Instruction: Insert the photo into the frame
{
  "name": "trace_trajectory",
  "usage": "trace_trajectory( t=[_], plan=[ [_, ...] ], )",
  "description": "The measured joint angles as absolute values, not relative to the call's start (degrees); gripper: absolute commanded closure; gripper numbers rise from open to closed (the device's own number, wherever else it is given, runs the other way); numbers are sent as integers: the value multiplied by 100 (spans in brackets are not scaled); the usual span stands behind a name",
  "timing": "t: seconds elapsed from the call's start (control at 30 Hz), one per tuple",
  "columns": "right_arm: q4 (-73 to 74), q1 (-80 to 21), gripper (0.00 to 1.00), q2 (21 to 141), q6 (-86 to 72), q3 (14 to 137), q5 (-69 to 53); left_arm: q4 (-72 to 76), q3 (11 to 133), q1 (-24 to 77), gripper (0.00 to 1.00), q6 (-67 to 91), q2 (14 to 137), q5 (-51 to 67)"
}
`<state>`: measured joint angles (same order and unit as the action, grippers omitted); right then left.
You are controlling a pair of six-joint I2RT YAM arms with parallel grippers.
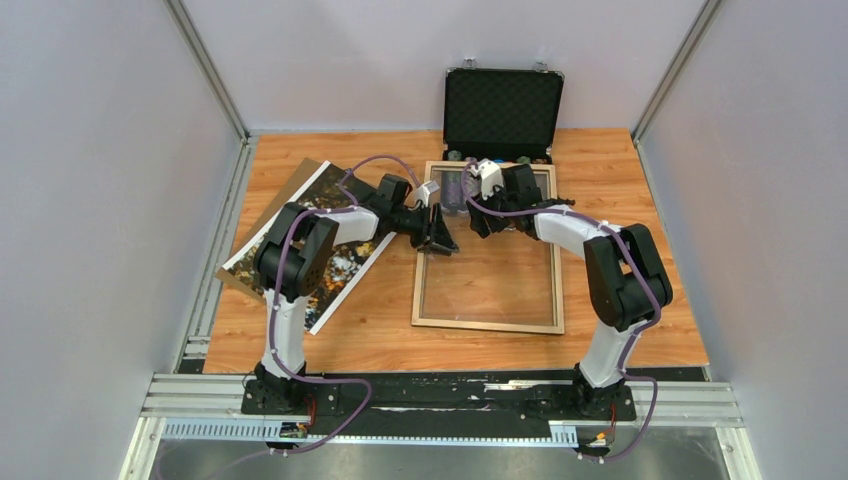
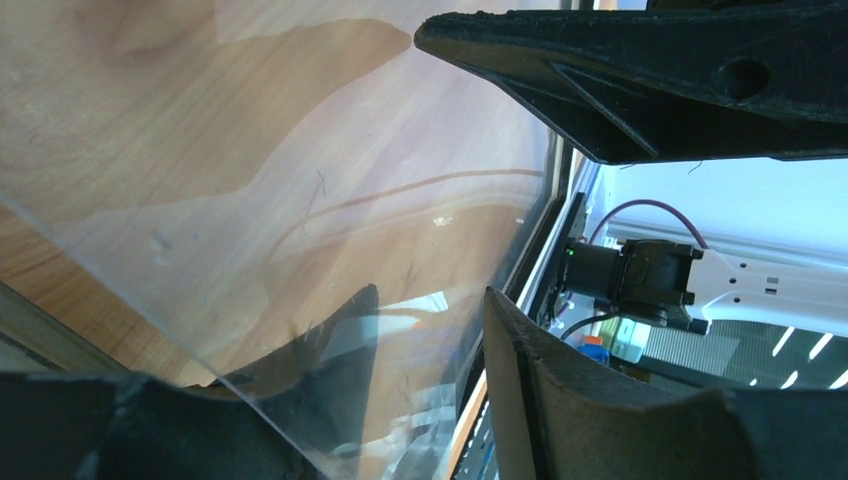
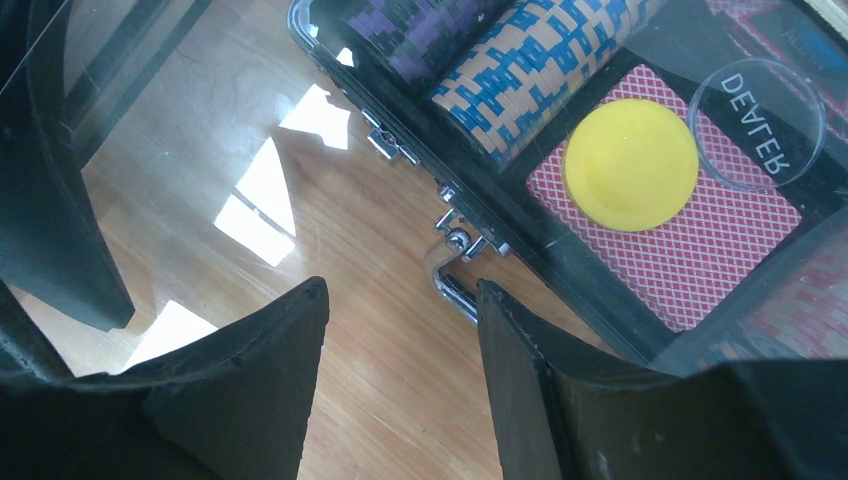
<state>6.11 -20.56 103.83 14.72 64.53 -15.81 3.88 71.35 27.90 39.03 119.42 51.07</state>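
Note:
The frame [image 1: 488,323], light wood with thin rails, lies flat in the middle of the table with a clear sheet [image 1: 490,275] in it. The photo [image 1: 340,268], dark trees with orange leaves, lies face up to its left, partly under my left arm. Over the frame's upper left rail my left gripper [image 1: 445,245] is open. In the left wrist view the raised edge of the clear sheet [image 2: 300,180] runs between the parted fingers of the left gripper [image 2: 430,292], over the left one. My right gripper [image 1: 478,222] hangs open close by, and the right wrist view shows the right gripper [image 3: 402,284] holding nothing.
A brown backing panel [image 1: 290,185] sticks out from under the photo. An open black chip case [image 1: 503,110] stands at the back, touching the frame's far rail; its chips [image 3: 520,70] and a yellow disc [image 3: 630,165] show in the right wrist view. Walls close in both sides.

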Motion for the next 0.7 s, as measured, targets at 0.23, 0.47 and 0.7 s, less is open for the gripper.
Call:
trace_trajectory(
  t=[0.23,0.47,0.7],
  plan=[
    [593,-2056,42,10385,1472,6451,-1568,252,7179,2816,30,3811,11850,5061],
    [537,-2056,42,10385,1472,6451,-1562,89,7262,2853,9,3712,11730,5022],
    [523,-2045,42,10385,1472,6445,-1553,-12,7299,2875,0,3664,11660,5000]
  ],
)
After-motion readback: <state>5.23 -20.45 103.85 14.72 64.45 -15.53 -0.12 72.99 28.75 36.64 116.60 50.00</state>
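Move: The left hand, half open, has one finger under and one over the left side of the glass, whose middle lies about 9 cm to its right, 1 cm ahead and 2 cm lower; the wooden frame is centred just beneath it. The poker case is some 15 cm ahead and 12 cm right, and the photo about 30 cm left, level with it. From the right hand, over the glass, the glass's middle is about 5 cm back and 2 cm down, straight behind. The left hand rises about 2 cm, almost straight up, while its fingers spread from half open to nearly wide, so the upper finger lifts well clear of the glass as the lower one stays under its left side. The right hand keeps its place over the glass near the case handle, fingers still part open and wrist unturned. ##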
